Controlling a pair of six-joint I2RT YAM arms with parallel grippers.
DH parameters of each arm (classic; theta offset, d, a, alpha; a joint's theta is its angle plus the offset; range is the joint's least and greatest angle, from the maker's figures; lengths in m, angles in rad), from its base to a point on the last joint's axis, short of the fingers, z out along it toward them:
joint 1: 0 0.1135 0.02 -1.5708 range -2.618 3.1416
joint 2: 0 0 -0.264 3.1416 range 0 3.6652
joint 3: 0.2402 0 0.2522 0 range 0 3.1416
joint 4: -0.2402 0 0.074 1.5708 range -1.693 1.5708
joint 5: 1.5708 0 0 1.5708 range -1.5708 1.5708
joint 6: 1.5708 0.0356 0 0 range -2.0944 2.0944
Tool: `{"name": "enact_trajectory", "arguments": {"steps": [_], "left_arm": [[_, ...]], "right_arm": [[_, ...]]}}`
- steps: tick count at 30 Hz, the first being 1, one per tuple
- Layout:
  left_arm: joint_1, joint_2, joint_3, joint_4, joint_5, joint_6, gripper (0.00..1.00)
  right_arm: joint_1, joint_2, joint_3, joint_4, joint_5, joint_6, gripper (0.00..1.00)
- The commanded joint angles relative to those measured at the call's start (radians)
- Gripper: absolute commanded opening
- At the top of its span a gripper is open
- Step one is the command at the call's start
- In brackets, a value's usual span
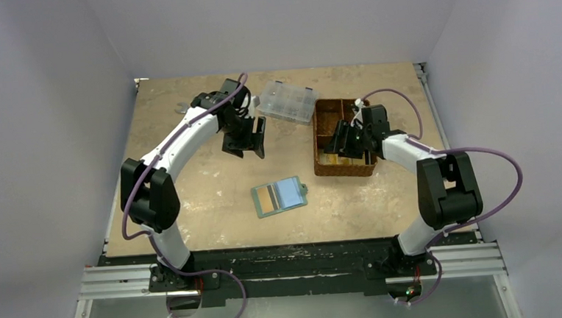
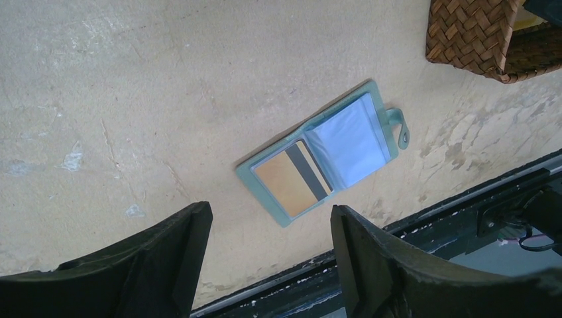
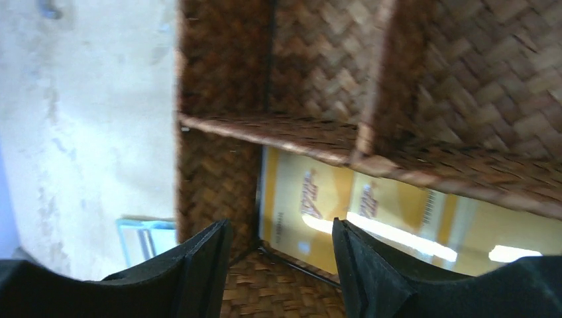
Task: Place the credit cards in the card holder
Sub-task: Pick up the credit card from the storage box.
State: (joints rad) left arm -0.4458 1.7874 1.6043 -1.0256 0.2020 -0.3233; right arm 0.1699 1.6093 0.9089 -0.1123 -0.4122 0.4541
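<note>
The card holder [image 1: 279,197] lies open on the table, with an orange-gold credit card [image 2: 291,182] in its left pocket and pale blue clear pockets on the right. In the left wrist view the card holder [image 2: 325,156] is ahead of my left gripper [image 2: 270,218], which hangs open and empty above the table. My right gripper [image 3: 280,228] is open inside the woven basket, nothing between its fingers. Just beyond them, yellow credit cards [image 3: 311,199] lean in the basket's near compartment. An edge of the card holder [image 3: 142,238] shows outside the basket.
The brown woven divided basket [image 1: 321,112] stands at the right back, with its divider [image 3: 265,126] crossing ahead of my right fingers. A clear plastic compartment box [image 1: 287,102] sits to the left of the basket. The table's black front rail [image 2: 464,199] runs near the card holder.
</note>
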Motion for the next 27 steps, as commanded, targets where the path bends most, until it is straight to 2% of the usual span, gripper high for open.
{"name": "enact_trajectory", "arguments": {"steps": [1,7,11,15,19,22,27], "left_arm": [[0.006,-0.053,-0.017,0.016,0.018,-0.015,0.7],[0.006,-0.051,-0.02,0.036,0.031,-0.024,0.7],[0.004,-0.051,-0.033,0.118,0.072,-0.076,0.69],[-0.012,-0.048,-0.097,0.332,0.137,-0.191,0.66],[-0.056,-0.032,-0.19,0.709,0.156,-0.365,0.67],[-0.129,0.044,-0.168,0.846,0.099,-0.436,0.68],[-0.257,0.204,-0.021,0.785,-0.076,-0.482,0.66]], "right_arm": [[0.004,0.011,0.011,-0.06,0.135,-0.001,0.65],[0.009,0.073,0.009,-0.02,0.127,0.018,0.62],[0.018,0.094,0.014,0.004,0.087,0.022,0.62],[0.018,0.111,0.012,0.042,-0.014,0.028,0.61],[0.019,0.083,0.02,0.029,-0.047,0.026,0.61],[0.019,0.047,0.044,-0.056,0.02,-0.003,0.61],[0.016,-0.005,0.106,-0.232,0.157,-0.01,0.62]]}}
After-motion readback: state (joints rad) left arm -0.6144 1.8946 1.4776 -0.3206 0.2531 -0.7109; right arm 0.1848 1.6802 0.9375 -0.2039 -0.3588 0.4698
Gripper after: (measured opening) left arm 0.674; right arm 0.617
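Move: From the right hand, the leftmost credit card in the storage box lies about 3 cm left, 1 cm ahead and 5 cm below; the box's middle is roughly 4 cm ahead and 2 cm right. The left hand has the box's middle some 27 cm to its right and 4 cm ahead, 11 cm lower, with that card about 23 cm right and level with it. From the left hand, the card holder is 8 cm right and 11 cm back, the clear plastic case 12 cm right and 18 cm ahead. Rightward and gathering speed after a brief wait, the left hand sweeps about 14 cm and some 5 cm forward towards the storage box's left wall, its fingers staying open and tilting some 25 degrees so the tips swing right. The right hand sinks about 3 cm towards the cards in the near compartment, then hovers there open, shifting first right, then left, by a centimetre or two. ##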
